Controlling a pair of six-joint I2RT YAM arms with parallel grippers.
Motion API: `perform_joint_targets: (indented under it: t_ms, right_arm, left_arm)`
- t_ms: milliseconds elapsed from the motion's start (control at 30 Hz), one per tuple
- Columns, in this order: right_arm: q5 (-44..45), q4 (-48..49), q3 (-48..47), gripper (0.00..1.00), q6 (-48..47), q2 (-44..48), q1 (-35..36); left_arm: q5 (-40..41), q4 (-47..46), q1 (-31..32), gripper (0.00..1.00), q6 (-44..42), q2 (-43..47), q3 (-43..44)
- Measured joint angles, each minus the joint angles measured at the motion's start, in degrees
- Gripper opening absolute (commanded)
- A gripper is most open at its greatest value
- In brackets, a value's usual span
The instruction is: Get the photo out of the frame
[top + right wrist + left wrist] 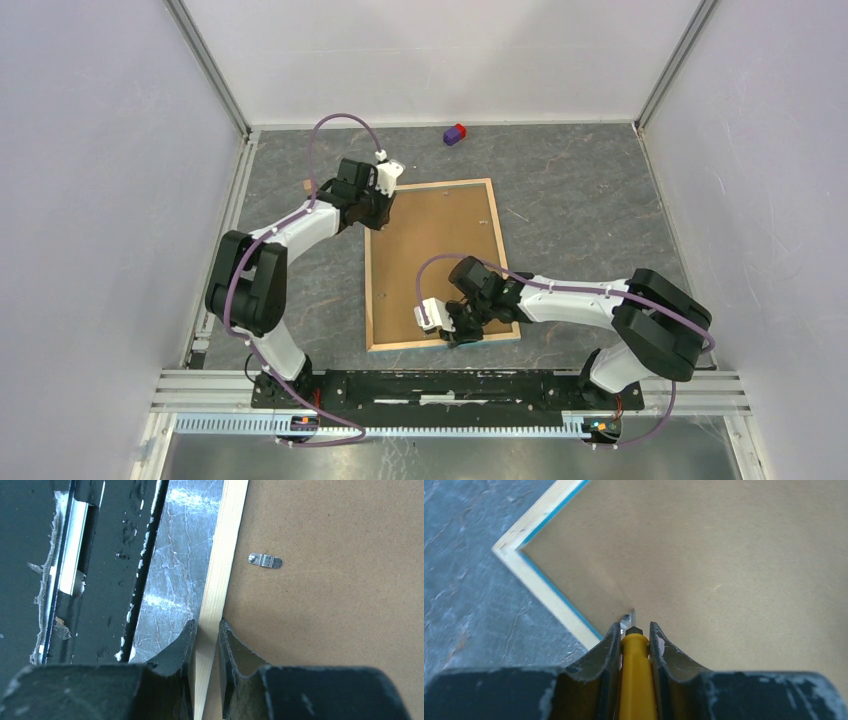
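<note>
The frame lies face down on the grey table, its brown fibreboard back up and its light wood rim showing. The photo is hidden under the backboard. At the frame's far-left corner, my left gripper is shut on a yellow-handled screwdriver. Its metal tip rests at a small metal tab beside the rim. My right gripper is shut on the near rim, one finger outside it and one on the backboard. Another metal tab lies flat on the backboard just ahead.
A small purple and red block sits near the back wall. The black base rail runs just beside the frame's near edge. White walls close in the table on three sides.
</note>
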State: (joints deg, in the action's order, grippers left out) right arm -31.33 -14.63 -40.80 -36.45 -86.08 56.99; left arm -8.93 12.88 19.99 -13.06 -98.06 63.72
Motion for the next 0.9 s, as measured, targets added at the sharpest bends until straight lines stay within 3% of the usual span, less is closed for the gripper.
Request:
perform_joint_targets:
  t_ms: [300, 400, 567, 733, 900]
  right_arm:
    - [-0.81, 0.20, -0.02, 0.00, 0.15, -0.22, 0.11]
    - [-0.72, 0.26, -0.02, 0.27, 0.42, -0.22, 0.11]
    - [-1.22, -0.87, -0.59, 0.57, 2.16, -0.09, 0.07]
    - [-1.57, -6.45, -6.69, 0.64, 2.56, 0.13, -2.82]
    - [-5.60, -8.70, -20.20, 0.70, 5.51, 1.88, -11.76]
  left_arm:
    - [-5.88, 3.87, 1.14, 0.02, -3.21, 0.02, 1.20]
    - [-7.89, 6.47, 0.28, 0.02, -3.08, 0.09, 2.47]
    - [-10.88, 10.40, -1.29, 0.02, -0.46, 2.93, 6.62]
    - [-15.78, 12.72, -2.62, 0.02, 3.13, 9.88, 9.09]
    - [-22.56, 16.85, -3.52, 0.02, 6.14, 17.64, 9.73]
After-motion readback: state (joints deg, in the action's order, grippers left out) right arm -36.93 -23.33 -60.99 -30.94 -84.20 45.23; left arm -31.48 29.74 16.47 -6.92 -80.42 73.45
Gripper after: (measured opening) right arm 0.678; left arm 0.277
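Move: My left hand grips the yellow-handled screwdriver, its tip at the upper metal tab of the left rail; that tab lies about 3 cm ahead, 2 cm right and 6 cm below the hand. The frame's far left corner is some 10 cm beyond the tab and 3 cm left of it, and the lower left tab some 16 cm nearer than it. My right hand pinches the near rail right at its fingertips, with the near tab about 5 cm left and 3 cm ahead. From there the upper left tab lies roughly 27 cm ahead and 13 cm left. I finish a small clockwise twist of the screwdriver at the upper left tab, easing about 2 cm back and to the right, then lift it clear, up about 16 cm and a little back, tipping the hand's left side down some 20 degrees. Meanwhile my right fingers open, let go of the near rail, and the hand swings quickly up about 12 cm and forward over the backing board. ##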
